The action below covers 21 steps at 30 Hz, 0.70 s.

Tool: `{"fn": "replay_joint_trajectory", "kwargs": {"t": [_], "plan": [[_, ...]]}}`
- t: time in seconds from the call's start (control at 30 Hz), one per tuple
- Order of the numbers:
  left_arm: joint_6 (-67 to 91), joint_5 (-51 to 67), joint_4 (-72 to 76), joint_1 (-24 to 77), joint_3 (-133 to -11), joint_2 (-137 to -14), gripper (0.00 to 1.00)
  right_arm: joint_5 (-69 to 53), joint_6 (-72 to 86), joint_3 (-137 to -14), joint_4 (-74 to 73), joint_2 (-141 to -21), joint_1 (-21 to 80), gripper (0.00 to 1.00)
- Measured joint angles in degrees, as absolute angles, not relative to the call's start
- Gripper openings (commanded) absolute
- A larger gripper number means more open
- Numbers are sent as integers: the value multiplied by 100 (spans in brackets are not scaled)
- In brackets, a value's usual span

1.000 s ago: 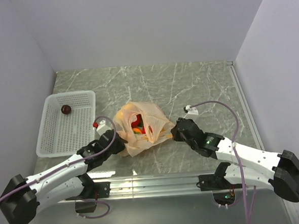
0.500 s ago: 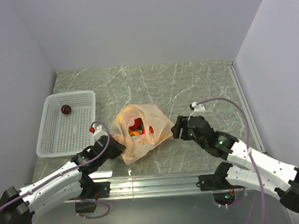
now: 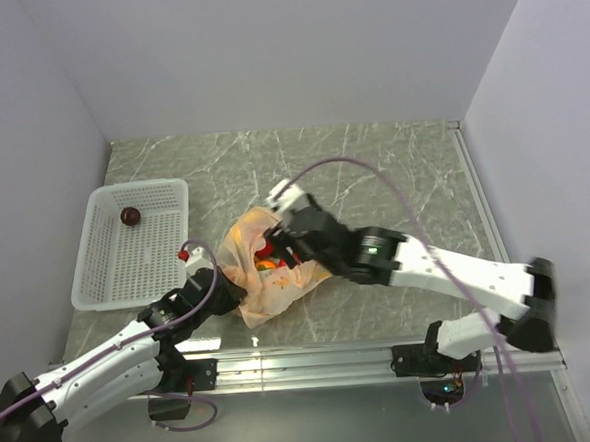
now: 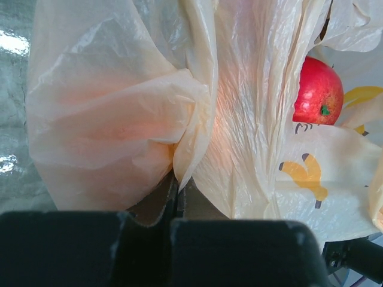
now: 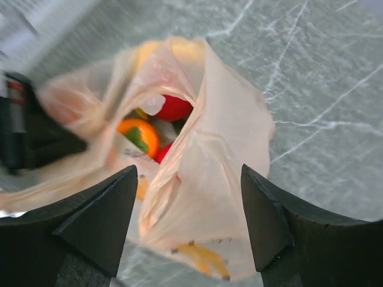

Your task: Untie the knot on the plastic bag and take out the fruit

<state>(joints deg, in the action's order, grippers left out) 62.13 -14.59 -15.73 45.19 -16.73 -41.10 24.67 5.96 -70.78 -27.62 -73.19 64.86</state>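
The pale peach plastic bag (image 3: 279,282) lies mid-table with its mouth gaping; the knot is out of view. My left gripper (image 3: 229,285) is shut on a fold at the bag's left edge (image 4: 179,161). My right gripper (image 3: 279,244) hovers over the bag's mouth, open, its fingers (image 5: 102,221) apart on either side of the bag's wall (image 5: 221,155) without touching it. Fruit shows inside: an orange (image 5: 139,136) and a red fruit (image 5: 175,109), the red one (image 4: 318,92) also in the left wrist view.
A white basket (image 3: 108,277) stands at the left with one dark maroon fruit (image 3: 129,216) in it. Grey walls close in the marble table on three sides. A metal rail (image 3: 314,360) runs along the near edge.
My right gripper let go of the bag's right edge, opened, and swung left and up over the bag's mouth. The left gripper kept its hold and drew back slightly.
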Motion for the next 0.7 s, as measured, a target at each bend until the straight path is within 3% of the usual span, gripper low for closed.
{"fn": "replay_joint_trajectory", "kwargs": {"t": [0.33, 0.43, 0.47, 0.5, 0.53, 0.63, 0.7], "plan": [[6215, -1391, -1616, 4519, -1673, -4045, 0, 4032, -703, -7476, -2668, -9870, 6678, 78], [6222, -1372, -1686, 4519, -1673, -3983, 0, 4338, -668, -7634, -2685, -10269, 6276, 62], [6226, -1369, -1719, 4519, -1673, -3953, 0, 4377, -572, -7693, -2703, -10339, 6029, 43], [6237, -1354, -1750, 4519, -1673, -3916, 1, 4381, -475, -7723, -2711, -10357, 5739, 33], [6259, -1337, -1774, 4519, -1671, -3872, 1, 4351, -283, -7732, -2705, -10344, 5417, 18], [6337, -1304, -1704, 4519, -1614, -3684, 1, 3892, 185, -7734, -2692, -10197, 4644, 2], [6375, -1284, -1570, 4519, -1608, -3573, 0, 3391, 405, -7706, -2689, -10040, 4399, 0]]}}
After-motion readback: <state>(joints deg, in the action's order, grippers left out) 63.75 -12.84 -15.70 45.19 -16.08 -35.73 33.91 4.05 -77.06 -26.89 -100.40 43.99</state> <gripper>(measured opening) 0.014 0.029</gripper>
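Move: The bag's far-right rim, the loose film the empty, open right hand goes for, lies about 8 cm ahead of that hand, 1 cm to its right and 14 cm below. The red fruit in the bag's mouth is some 4 cm ahead, 7 cm left and 22 cm down; the orange fruit is 1 cm ahead, 7 cm left and as low. From the left hand, shut on the near-left corner, that rim is roughly 13 cm ahead, 16 cm right and 5 cm higher. Down first, about 13 cm with fingers open, the right hand drops to the bag's far-right side, then sweeps forward about 15 cm overall and some 8 cm to the right, shutting on the film as it goes. Its wrist turns clockwise until the fingers point forward and steeper down. The left hand keeps its pinch on the near-left corner, lifting slightly at the end. ##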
